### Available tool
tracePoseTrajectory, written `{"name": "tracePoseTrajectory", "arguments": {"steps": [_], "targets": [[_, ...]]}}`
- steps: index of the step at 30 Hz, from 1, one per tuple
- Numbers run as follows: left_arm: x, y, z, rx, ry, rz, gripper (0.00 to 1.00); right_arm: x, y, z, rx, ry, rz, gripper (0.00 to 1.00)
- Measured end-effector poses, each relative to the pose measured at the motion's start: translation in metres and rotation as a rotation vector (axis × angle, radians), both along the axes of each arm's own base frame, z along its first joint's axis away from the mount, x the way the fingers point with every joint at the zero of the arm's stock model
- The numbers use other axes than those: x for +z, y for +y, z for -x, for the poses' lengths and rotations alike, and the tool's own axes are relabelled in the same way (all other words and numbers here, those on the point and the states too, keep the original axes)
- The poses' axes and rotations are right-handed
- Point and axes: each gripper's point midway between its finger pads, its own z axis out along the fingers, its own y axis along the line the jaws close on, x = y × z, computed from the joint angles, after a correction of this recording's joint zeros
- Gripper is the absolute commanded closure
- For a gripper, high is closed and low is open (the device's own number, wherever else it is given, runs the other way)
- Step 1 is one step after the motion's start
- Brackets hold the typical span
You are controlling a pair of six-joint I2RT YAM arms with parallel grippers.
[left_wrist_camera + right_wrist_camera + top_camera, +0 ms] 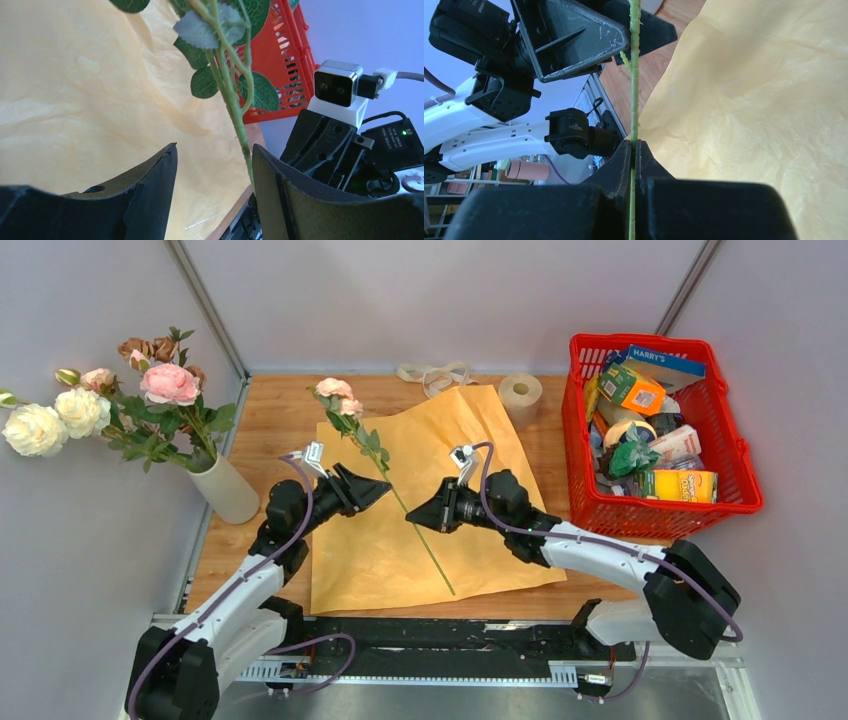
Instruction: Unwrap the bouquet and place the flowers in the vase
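Note:
The vase (pixel 226 490) stands at the table's left edge and holds several roses (pixel 168 385). One pink rose (pixel 335 390) with a long green stem (pixel 425 550) stretches over the flat yellow-tan wrapping paper (pixel 480 455). My right gripper (pixel 411 518) is shut on that stem (pixel 634 75), which is pinched between its fingers (pixel 620 160). My left gripper (pixel 386 490) is open around the same stem higher up. In the left wrist view the stem (pixel 235 107) runs just inside the right finger (pixel 265 175), with leaves above.
A beige ribbon (pixel 435 374) and a toilet paper roll (pixel 520 396) lie at the back of the table. A red basket (pixel 740 455) full of groceries stands at the right. The vase flowers overhang the left edge.

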Motion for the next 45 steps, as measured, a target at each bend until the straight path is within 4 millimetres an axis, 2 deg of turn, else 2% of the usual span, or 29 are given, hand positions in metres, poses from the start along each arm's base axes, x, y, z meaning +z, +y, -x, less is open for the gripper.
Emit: {"name": "tracePoseTrajectory", "arguments": {"steps": [2,4,8,9,10,11,12,13,18,19,22,27,29,33,35,38,40,45], "targets": [[-0.001,-0.001,-0.001,-0.003,0.002,0.001,0.38,-0.003,0.003,0.004,0.018,0.003,0.004,1.0],[-0.001,-0.002,-0.002,-0.005,0.001,0.002,0.44,-0.006,0.005,0.008,0.036,0.007,0.01,1.0],[0.001,-0.004,-0.002,-0.009,0.001,0.015,0.95,-0.014,0.01,0.015,0.067,0.016,0.025,0.98],[0.002,-0.004,-0.002,-0.009,-0.002,0.016,1.0,-0.015,0.01,0.015,0.068,0.015,0.028,0.93],[0.003,-0.004,-0.002,-0.01,0.002,0.024,1.0,-0.017,0.01,0.015,0.07,0.015,0.033,0.85],[0.005,-0.004,-0.002,-0.01,-0.001,0.026,1.0,-0.019,0.011,0.015,0.07,0.014,0.039,0.69],[0.009,-0.005,0.0,-0.015,-0.009,0.025,1.0,-0.021,0.011,0.014,0.071,0.015,0.042,0.59],[0.012,-0.005,0.0,-0.012,-0.025,0.016,1.0,-0.022,0.011,0.015,0.071,0.014,0.046,0.44],[0.039,0.01,0.0,0.055,-0.125,-0.069,1.0,-0.026,0.009,0.012,0.062,-0.004,0.067,0.03],[0.047,0.015,0.0,0.075,-0.16,-0.1,1.0,-0.027,0.009,0.012,0.059,-0.005,0.069,0.0],[0.081,0.033,0.007,0.15,-0.295,-0.177,1.0,-0.03,0.007,0.01,0.051,-0.013,0.084,0.0],[0.138,0.076,0.027,0.33,-0.517,-0.318,1.0,-0.035,0.005,0.006,0.028,-0.022,0.108,0.0],[0.168,0.103,0.037,0.453,-0.613,-0.387,1.0,-0.037,0.004,0.003,0.015,-0.02,0.118,0.0],[0.214,0.151,0.054,0.682,-0.732,-0.499,1.0,-0.042,0.001,0.0,-0.011,-0.022,0.142,0.0],[0.228,0.172,0.06,0.785,-0.756,-0.561,1.0,-0.046,-0.004,-0.004,-0.035,-0.033,0.171,0.0],[0.236,0.196,0.064,0.899,-0.76,-0.65,1.0,-0.045,-0.013,-0.009,-0.077,-0.059,0.205,0.0],[0.238,0.211,0.066,0.969,-0.757,-0.714,1.0,-0.038,-0.02,-0.012,-0.11,-0.092,0.213,0.0],[0.259,0.242,0.081,1.144,-0.8,-0.823,1.0,-0.02,-0.033,-0.016,-0.161,-0.157,0.199,0.0]]}}
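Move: Right between the left hand's open fingers runs the last rose stem, barely 1 cm ahead and 1 cm to the right of the grip point; its pink blossoms are roughly 15 cm ahead, 8 cm left and a little higher. The vase stands about 36 cm left and 5 cm ahead, its middle some 8 cm lower. From the right hand, still pinching the stem farther down, the left hand's grip spot is some 6 cm ahead and 4 cm left. Closing on the stem almost in place, the left fingers take it over, then sweep the rose about 26 cm up and 24 cm left with some 8 cm back, towards the vase's side, swinging counter-clockwise and tipping up to point forward and upward. The right hand first dips slightly back, opens wide as the left grips, sinks, then draws off to the right. ##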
